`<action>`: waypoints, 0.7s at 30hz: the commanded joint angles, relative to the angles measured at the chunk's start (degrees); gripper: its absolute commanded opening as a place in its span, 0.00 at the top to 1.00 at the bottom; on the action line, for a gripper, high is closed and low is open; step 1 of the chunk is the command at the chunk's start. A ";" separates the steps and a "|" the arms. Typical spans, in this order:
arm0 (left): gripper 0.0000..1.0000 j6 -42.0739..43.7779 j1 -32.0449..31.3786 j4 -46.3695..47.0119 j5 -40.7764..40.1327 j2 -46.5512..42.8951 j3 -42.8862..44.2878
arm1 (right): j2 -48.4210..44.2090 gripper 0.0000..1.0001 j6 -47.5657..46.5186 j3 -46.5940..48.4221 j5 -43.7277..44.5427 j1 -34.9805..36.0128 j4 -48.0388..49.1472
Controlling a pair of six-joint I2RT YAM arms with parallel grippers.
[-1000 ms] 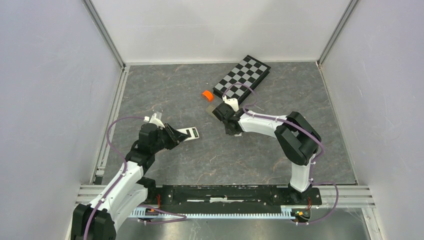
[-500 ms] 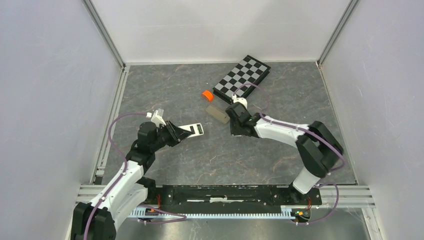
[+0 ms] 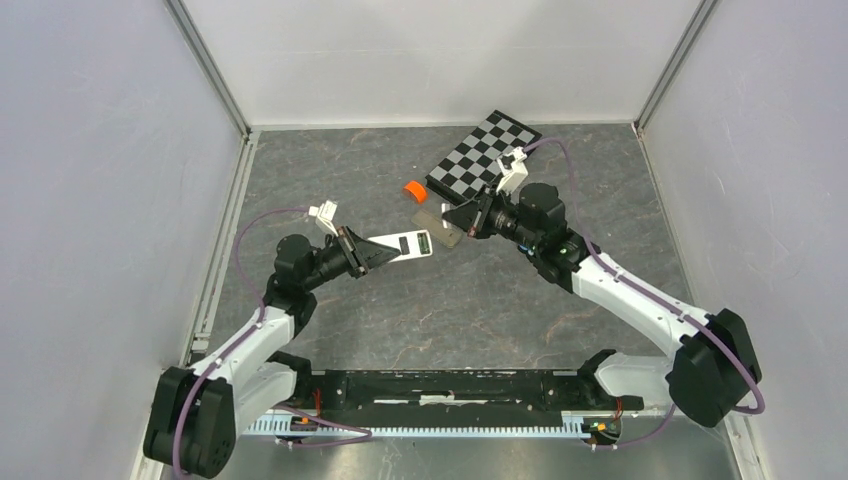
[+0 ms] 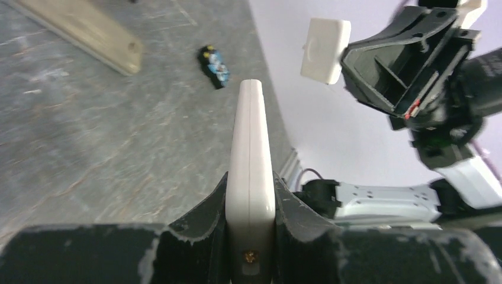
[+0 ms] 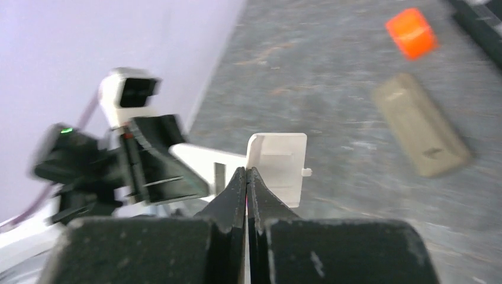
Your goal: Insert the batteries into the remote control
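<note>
The white remote control [image 3: 405, 245] is held off the table by its near end, with my left gripper [image 3: 375, 250] shut on it. From the left wrist it shows edge-on [image 4: 251, 136] between the jaws. A dark compartment sits near its far end; I cannot tell whether batteries lie in it. My right gripper [image 3: 450, 214] points left at that far end, jaws shut [image 5: 245, 171]. A small white cover [image 5: 281, 163] with a side tab sits at their tip. The left wrist view also shows the cover [image 4: 324, 47] there. No loose batteries show.
A tan block [image 3: 440, 226] lies on the grey table just below my right gripper. An orange roll [image 3: 413, 189] and a checkerboard [image 3: 485, 152] lie behind it. A small black-and-blue object [image 4: 214, 66] lies on the table beyond the block. Walls close in three sides.
My left gripper has raised the remote and carried it right. My right gripper shut down by the tan block, then rose and turned left towards the remote's far end.
</note>
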 commanded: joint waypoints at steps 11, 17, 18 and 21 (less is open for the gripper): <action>0.98 -19.44 0.26 22.94 11.89 3.70 4.75 | -0.36 1.00 26.15 -5.99 -21.47 -0.03 31.83; 0.98 -24.96 0.26 26.78 12.09 5.04 5.28 | -0.58 1.00 30.70 -7.15 -24.11 0.00 35.29; 0.98 -25.83 0.26 27.40 12.27 5.31 5.38 | -0.66 1.00 31.11 -7.32 -24.30 0.00 35.64; 0.98 -28.07 0.26 28.50 12.59 6.16 5.51 | -0.80 1.00 31.64 -8.02 -24.50 -0.04 36.21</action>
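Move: The open battery compartment of the remote held in the left hand, where the cover pinched in the right hand is headed, lies about 5 cm back, 5 cm left and 6 cm below the right hand. On the table some 23 cm below it, the beige box lies roughly 10 cm ahead and 3 cm left, the orange ring about 19 cm ahead and 9 cm left. From the left hand, the cover is some 10 cm right, 7 cm ahead and 5 cm higher. The battery cover, still pinched in the shut right fingers, is carried up about 8 cm, back 7 and somewhat left towards the remote's open compartment, its hand turning counter-clockwise and swinging its fingertips upward, some 35 degrees in all. Meanwhile the left hand keeps its grip and lifts the remote about 8 cm, turning its compartment end upward and slightly clockwise. ##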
